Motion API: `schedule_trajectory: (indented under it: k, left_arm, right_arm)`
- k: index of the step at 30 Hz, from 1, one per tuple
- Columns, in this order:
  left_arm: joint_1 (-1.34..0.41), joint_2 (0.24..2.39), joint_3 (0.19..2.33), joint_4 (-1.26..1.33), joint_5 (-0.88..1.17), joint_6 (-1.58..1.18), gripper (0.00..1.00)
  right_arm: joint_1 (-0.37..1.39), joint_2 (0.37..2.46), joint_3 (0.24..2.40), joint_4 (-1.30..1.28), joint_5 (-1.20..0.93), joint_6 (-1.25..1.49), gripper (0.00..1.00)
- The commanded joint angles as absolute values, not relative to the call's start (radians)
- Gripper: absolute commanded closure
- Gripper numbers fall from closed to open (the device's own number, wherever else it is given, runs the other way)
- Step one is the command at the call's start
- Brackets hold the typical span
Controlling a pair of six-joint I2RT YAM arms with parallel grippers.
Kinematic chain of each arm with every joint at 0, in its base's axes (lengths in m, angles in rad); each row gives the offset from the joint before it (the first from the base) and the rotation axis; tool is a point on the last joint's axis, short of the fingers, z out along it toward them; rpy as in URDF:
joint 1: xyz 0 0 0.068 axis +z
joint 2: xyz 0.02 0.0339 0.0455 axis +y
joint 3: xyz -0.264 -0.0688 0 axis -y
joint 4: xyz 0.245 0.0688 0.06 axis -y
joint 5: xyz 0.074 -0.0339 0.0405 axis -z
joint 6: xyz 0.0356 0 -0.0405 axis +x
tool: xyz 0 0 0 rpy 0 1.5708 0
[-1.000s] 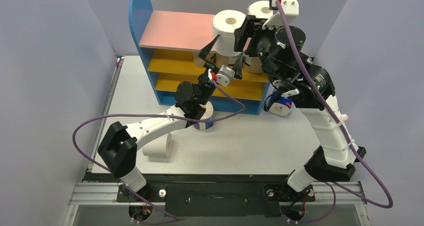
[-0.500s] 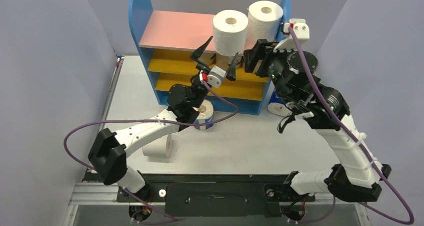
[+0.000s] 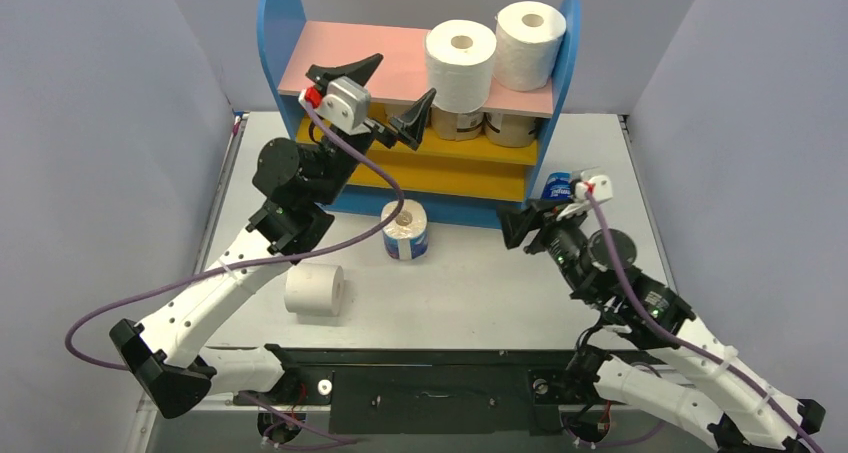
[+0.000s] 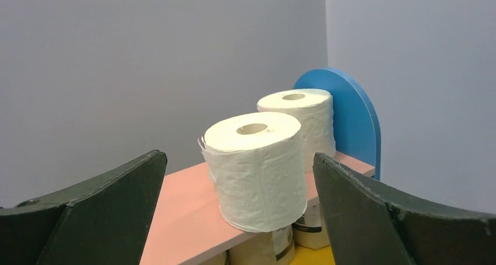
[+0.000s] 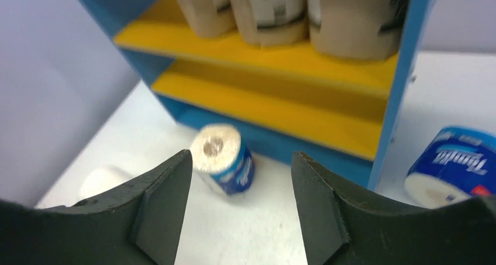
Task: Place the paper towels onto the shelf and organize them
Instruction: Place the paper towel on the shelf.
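Observation:
The shelf (image 3: 340,58) holds two white paper towels (image 3: 461,65) (image 3: 528,43) upright at the right end of its pink top. Tan rolls (image 3: 460,123) stand on the upper yellow board. My left gripper (image 3: 375,98) hangs open before the top board, left of the nearer white roll (image 4: 254,168), empty. My right gripper (image 3: 515,223) is well above the table near the shelf's right foot, open and empty. A blue-and-white roll (image 3: 405,230) stands in front of the shelf, also ahead of the right gripper (image 5: 241,157). One more blue-printed roll (image 5: 453,165) lies right of the shelf.
A plain white roll (image 3: 315,289) lies on its side on the table (image 3: 480,283) at the near left. Grey walls close in both sides and the back. The lower yellow board (image 5: 263,104) is bare. Purple cables loop off both arms.
The right gripper moved away from the white roll at the top's right end and dropped lower. The left gripper rose and swung left along the shelf front.

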State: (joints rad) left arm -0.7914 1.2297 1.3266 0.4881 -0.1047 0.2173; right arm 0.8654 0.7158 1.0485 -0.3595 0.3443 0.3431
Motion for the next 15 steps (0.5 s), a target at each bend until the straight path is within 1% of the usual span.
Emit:
schedule_trajectory:
  k: [1, 6, 9, 12, 15]
  left_arm:
    - [-0.715, 1.259, 1.445, 0.185, 0.045, -0.049, 0.04]
    - [-0.643, 1.293, 1.486, 0.153, 0.116, -0.21, 0.04]
    - [-0.613, 1.332, 1.521, 0.113, 0.145, -0.307, 0.04]
    - [-0.608, 1.343, 1.525, 0.065, 0.116, -0.35, 0.04]
    - [-0.607, 1.333, 1.472, 0.101, 0.081, -0.371, 0.04]
  right_arm:
    - [0.899, 0.645, 0.842, -0.199, 0.281, 0.398, 0.42]
    - [0.981, 0.595, 0.64, -0.128, 0.39, 0.397, 0.42]
    - [1.025, 0.601, 0.573, -0.087, 0.45, 0.387, 0.42]
    - [1.041, 0.615, 0.514, -0.062, 0.45, 0.406, 0.42]
    - [1.043, 0.64, 0.49, -0.058, 0.41, 0.433, 0.42]
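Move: On the pink top shelf, the front white roll stands about 10 cm ahead of the left hand, 9 cm to its right and 5 cm lower. The other white roll is some 3 cm farther out and 11 cm to the right of it. From the right hand, the standing blue roll is about 10 cm ahead, 17 cm left and 32 cm below; the tipped blue roll lies about 17 cm ahead, 19 cm right, just as low. Sinking about 7 cm and reaching 5 cm forward, the empty left hand closes in on the front white roll, its upward-pointing fingers tipping down some 30 degrees to nearly level, still wide open. The right hand, also empty, drops quickly by about 18 cm with a little drift left and back, nearing the standing blue roll with its fingers keeping their gap. ##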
